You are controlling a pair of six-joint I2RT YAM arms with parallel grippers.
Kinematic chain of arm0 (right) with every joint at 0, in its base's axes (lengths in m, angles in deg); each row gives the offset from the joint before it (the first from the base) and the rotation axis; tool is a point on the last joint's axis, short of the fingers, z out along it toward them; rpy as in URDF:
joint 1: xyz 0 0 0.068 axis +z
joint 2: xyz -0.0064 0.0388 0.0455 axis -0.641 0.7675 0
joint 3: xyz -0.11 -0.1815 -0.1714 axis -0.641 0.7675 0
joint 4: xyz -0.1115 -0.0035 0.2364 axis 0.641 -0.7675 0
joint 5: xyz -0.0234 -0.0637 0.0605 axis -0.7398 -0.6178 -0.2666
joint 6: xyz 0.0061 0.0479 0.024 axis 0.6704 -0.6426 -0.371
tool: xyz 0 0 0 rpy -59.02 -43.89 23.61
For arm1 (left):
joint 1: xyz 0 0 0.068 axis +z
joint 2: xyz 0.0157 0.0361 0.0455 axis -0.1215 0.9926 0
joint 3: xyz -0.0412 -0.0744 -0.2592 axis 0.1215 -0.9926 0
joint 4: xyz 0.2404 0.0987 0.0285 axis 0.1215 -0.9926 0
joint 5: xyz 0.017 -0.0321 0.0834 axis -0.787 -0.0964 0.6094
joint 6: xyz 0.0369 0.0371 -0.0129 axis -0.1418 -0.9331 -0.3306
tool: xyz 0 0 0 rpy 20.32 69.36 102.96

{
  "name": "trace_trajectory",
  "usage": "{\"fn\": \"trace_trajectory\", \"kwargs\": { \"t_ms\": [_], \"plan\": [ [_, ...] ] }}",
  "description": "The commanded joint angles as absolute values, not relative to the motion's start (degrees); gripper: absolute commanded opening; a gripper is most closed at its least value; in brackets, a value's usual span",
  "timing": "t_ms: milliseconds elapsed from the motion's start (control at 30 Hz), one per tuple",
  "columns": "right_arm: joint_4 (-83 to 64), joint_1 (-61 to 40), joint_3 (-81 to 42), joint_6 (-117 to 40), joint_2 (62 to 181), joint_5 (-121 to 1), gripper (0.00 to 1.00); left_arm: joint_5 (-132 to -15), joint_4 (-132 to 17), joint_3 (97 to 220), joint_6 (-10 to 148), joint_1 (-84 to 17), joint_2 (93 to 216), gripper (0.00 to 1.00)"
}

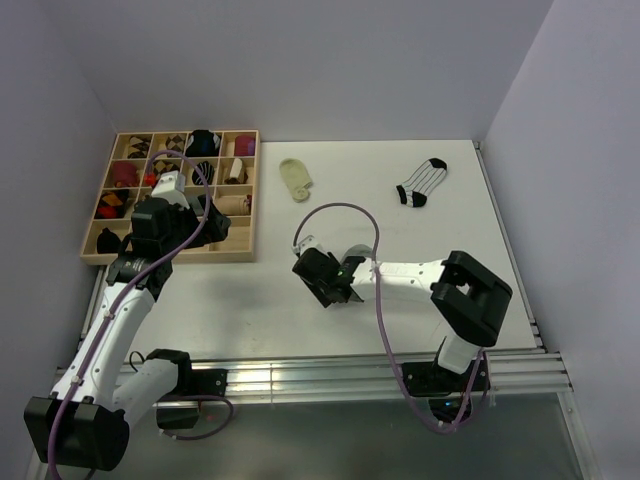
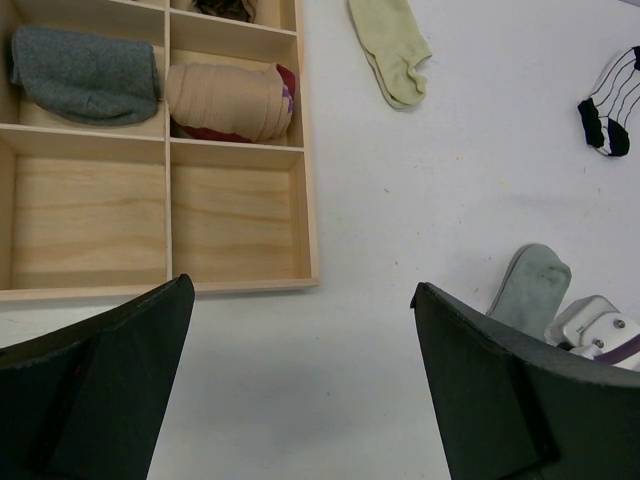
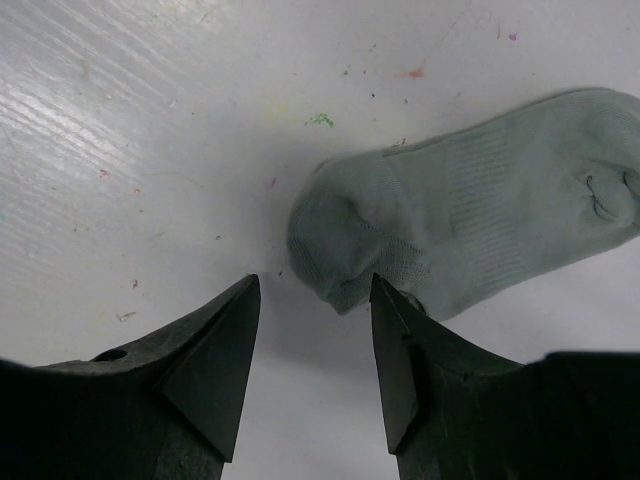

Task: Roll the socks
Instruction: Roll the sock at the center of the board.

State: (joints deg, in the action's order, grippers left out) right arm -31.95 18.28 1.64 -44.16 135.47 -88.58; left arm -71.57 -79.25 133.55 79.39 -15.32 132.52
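Note:
A plain grey sock (image 3: 470,200) lies flat on the white table, and it also shows in the left wrist view as the grey sock (image 2: 530,288). My right gripper (image 3: 315,285) is open just short of it. Its right fingertip (image 3: 385,300) is at the sock's rounded end, and nothing is between the jaws. A pale cream sock (image 1: 295,178) and a white sock with thin black stripes (image 1: 421,182) lie flat near the table's back. My left gripper (image 2: 300,290) hangs wide open and empty over the wooden box's near right corner.
A wooden compartment box (image 1: 248,200) stands at the back left with rolled socks in several cells. A grey roll (image 2: 85,75) and a tan roll (image 2: 230,100) lie in it, and the two nearest cells hold nothing. Walls close in the table's back and sides.

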Motion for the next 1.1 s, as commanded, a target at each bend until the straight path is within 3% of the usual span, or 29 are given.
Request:
{"fn": "trace_trajectory", "kwargs": {
  "t_ms": [0,600,733,1067],
  "plan": [
    [-32.65,18.49,-1.69,-45.05,137.16,-91.01,0.55,-72.39,-77.47,133.46,79.47,-15.51,132.44,0.97],
    [-35.29,18.49,-4.68,-47.86,145.77,-85.83,0.45,-72.56,-77.56,133.46,79.47,-15.51,132.7,0.97],
    [-35.72,19.19,-5.29,-48.66,147.97,-84.77,0.36,-72.65,-77.56,133.55,79.39,-15.51,132.7,0.97],
    [-34.15,20.6,-7.14,-48.22,148.95,-81.34,0.0,-72.65,-77.56,133.46,79.47,-15.51,132.79,0.97]
  ]
}}
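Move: The grey sock's middle is some 4 cm ahead and 4 cm right of the right hand, about 2 cm below, its folded near end almost under the fingertips. From that hand the pale green sock lies about 23 cm ahead and 7 cm left, the striped sock some 23 cm ahead and 20 cm right. From the left hand the grey sock is roughly 24 cm right, 4 cm back and 21 cm below. The right hand slides about 4 cm left, sinking some 2 cm, and closes on the grey sock's folded end. ##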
